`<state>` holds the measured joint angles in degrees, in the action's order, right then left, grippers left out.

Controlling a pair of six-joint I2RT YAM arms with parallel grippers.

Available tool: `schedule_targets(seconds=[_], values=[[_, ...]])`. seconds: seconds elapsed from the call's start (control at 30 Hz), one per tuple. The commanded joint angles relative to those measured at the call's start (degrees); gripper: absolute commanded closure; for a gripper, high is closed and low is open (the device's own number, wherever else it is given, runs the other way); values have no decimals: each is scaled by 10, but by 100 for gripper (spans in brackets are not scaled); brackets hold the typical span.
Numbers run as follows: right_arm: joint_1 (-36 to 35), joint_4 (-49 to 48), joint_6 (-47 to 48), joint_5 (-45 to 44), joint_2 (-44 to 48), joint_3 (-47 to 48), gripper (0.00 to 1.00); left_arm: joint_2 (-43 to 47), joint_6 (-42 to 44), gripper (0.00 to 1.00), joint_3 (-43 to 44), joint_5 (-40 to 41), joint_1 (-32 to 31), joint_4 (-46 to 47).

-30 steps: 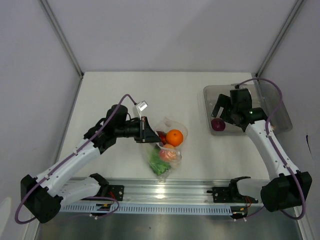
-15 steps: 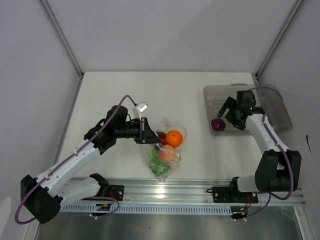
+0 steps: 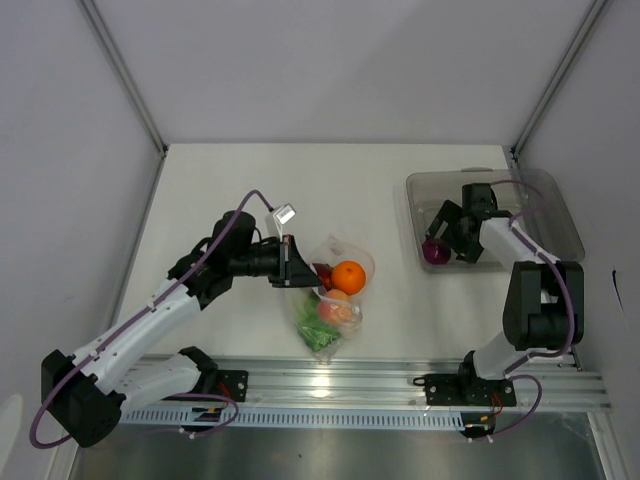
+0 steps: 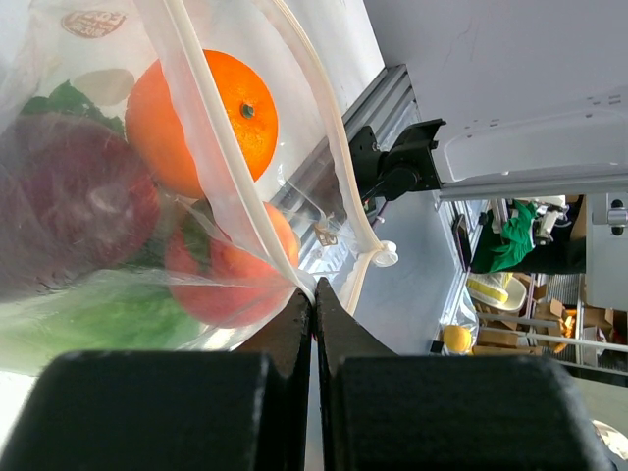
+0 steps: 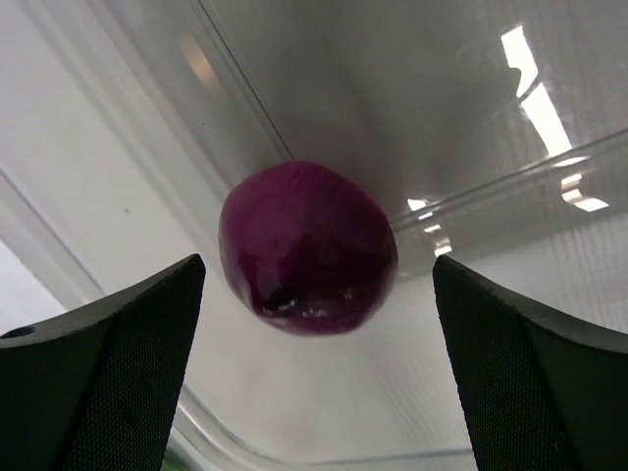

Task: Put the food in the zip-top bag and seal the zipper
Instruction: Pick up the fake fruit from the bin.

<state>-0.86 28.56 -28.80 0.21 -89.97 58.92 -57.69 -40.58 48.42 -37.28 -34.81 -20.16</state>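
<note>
The clear zip-top bag (image 3: 337, 292) lies on the table centre with its mouth open. Inside it are an orange (image 3: 349, 275), a peach-coloured fruit (image 3: 336, 309), a green cabbage (image 3: 317, 335) and a dark red fruit (image 3: 322, 271). My left gripper (image 3: 291, 262) is shut on the bag's edge; in the left wrist view its tips (image 4: 314, 294) pinch the zipper (image 4: 211, 147) strip beside the orange (image 4: 201, 118). My right gripper (image 3: 447, 233) stands open in the tray, a purple fruit (image 5: 307, 247) lying between and just ahead of its fingers (image 5: 118, 373).
The rigid clear tray (image 3: 558, 212) sits at the back right and holds the purple fruit (image 3: 436, 250) near its left wall. Grey walls close in the table on three sides. The metal rail (image 3: 330, 385) with both arm bases runs along the near edge.
The right arm has come down into the tray and turned its wrist a little, bringing the open gripper in line with the purple fruit. The left arm and the bag have stayed still.
</note>
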Motion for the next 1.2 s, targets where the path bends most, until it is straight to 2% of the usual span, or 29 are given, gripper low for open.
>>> schedule_targets(seconds=[0.0, 0.4, 0.6, 0.63, 0.7, 1.0, 1.17], values=[[3, -18, 3, 15, -20, 2, 1, 12, -7, 100, -3, -14, 3, 20], [3, -33, 7, 33, -49, -10, 2, 8, -11, 99, -3, -15, 3, 23], [3, -36, 11, 52, -53, -4, 23, 10, -11, 99, -3, -13, 3, 21], [3, -34, 10, 56, -53, -2, 35, 11, -11, 99, -3, -13, 4, 21], [3, -31, 11, 52, -50, 4, 47, 11, -11, 99, -4, -13, 3, 21], [3, 19, 16, 15, -12, 61, 53, 11, -11, 100, -4, -13, 3, 21], [2, 48, 21, 29, 42, 110, 54, 12, -10, 100, -4, -12, 4, 19]])
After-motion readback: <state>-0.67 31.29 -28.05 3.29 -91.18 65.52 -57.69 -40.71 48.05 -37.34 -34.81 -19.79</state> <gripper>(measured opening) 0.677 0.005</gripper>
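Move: The purple onion lies on the bin floor almost under the right hand's open fingers: about 3 cm below, 1 cm to the left, neither ahead nor back. The bin's left wall runs roughly 5 cm left of the onion, level with it, and the bin's near wall about 5 cm back from it, straight behind. From the left hand, the onion is some 30 cm to the right, 18 cm ahead and 17 cm below. The purple onion is straddled by the right hand's wide-open fingers, which sink about 3 cm around it with a slight drift left, then close and pinch it from both sides. After a short hold, the hand lifts it off the bin floor, slowly and then faster, rising some 6 cm and easing about 2 cm forward at the end. ##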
